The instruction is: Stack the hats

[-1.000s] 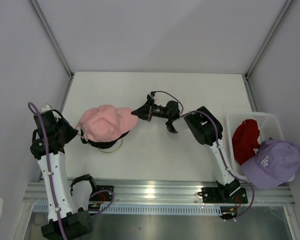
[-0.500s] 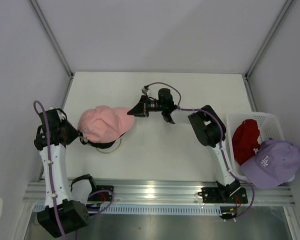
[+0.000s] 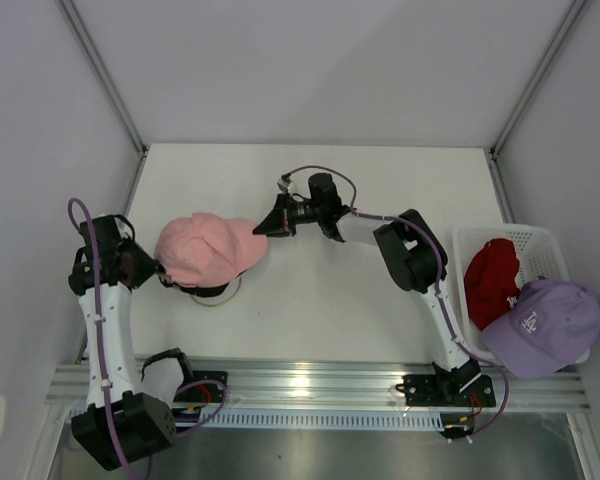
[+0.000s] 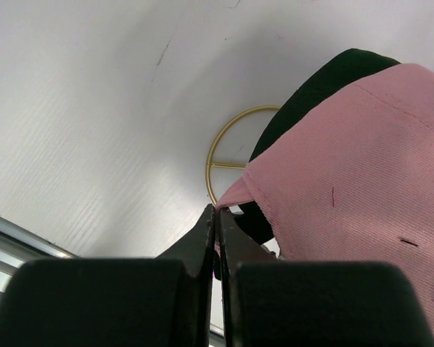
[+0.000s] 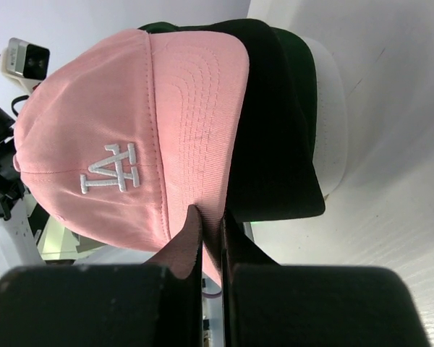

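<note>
A pink hat [image 3: 205, 250] lies on top of a black hat [image 3: 212, 289] over a gold wire stand [image 3: 234, 296] at the table's left. My left gripper [image 3: 163, 272] is shut on the pink hat's back edge; in the left wrist view its jaws [image 4: 217, 211] pinch the pink hat [image 4: 347, 166] just above the gold wire stand [image 4: 220, 144]. My right gripper [image 3: 263, 228] is shut on the pink brim; in the right wrist view it [image 5: 211, 213] clamps the pink hat [image 5: 130, 123] beside the black hat's brim [image 5: 275, 144].
A white mesh basket [image 3: 540, 240] stands at the right edge, holding a red hat [image 3: 490, 280] and a lavender hat [image 3: 545, 325] with a white logo. Grey walls close in the table on three sides. An aluminium rail runs along the near edge.
The right wrist has moved lower and turned, still holding the brim. The pink hat has flattened and settled lower on the stack. The left arm shifted slightly.
</note>
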`<action>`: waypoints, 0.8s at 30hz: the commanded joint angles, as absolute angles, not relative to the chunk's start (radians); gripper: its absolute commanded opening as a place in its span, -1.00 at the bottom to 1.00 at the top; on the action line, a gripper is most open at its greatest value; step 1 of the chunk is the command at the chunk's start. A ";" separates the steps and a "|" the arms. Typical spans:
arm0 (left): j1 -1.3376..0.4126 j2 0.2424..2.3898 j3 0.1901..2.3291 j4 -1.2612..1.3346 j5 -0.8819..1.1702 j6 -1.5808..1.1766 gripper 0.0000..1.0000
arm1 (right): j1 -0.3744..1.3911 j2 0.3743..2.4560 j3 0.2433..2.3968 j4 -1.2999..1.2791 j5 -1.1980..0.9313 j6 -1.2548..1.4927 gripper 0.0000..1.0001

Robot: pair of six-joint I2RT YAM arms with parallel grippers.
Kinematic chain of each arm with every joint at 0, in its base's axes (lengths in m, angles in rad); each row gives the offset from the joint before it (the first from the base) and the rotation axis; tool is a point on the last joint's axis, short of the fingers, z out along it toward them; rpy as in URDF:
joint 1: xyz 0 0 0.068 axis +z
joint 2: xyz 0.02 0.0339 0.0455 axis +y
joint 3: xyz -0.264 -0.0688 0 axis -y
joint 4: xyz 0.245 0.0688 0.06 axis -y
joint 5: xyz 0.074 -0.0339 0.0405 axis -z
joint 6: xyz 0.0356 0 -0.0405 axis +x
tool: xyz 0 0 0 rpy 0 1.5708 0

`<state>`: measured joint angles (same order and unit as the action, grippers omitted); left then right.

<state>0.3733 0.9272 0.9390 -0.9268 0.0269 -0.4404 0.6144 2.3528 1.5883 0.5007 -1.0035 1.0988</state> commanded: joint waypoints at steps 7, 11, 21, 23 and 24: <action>0.380 0.896 0.980 -0.940 -0.094 -0.371 -0.81 | 0.609 2.359 1.617 0.081 -0.809 0.796 -0.99; 0.380 0.891 0.999 -0.943 -0.089 -0.368 -0.56 | 0.607 2.342 1.621 0.054 -0.775 0.798 -0.66; 0.380 0.870 1.202 -1.014 -0.117 -0.345 0.64 | 0.561 2.280 1.776 -0.247 -0.669 0.595 0.54; 0.380 0.874 1.284 -1.049 -0.138 -0.347 0.75 | 0.545 2.244 1.822 -0.337 -0.643 0.533 0.59; 0.379 0.883 1.310 -1.061 -0.143 -0.347 0.98 | 0.538 2.232 1.844 -0.362 -0.625 0.516 0.61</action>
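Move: The left fingers still pinch the pink hat's back edge; its crown lies about 10 cm to the right and 5 cm ahead, at roughly the same height. The black hat under it is 11 cm right, 4 cm ahead and some 4 cm lower. The right fingers still hold the brim: the crown is about 13 cm to the left, 4 cm back and 3 cm higher, the black hat 12 cm left, 5 cm back and 1 cm lower. Both hands open and release the pink hat, left rising 9 cm, right backing off rightward, down and forward 8 cm. ##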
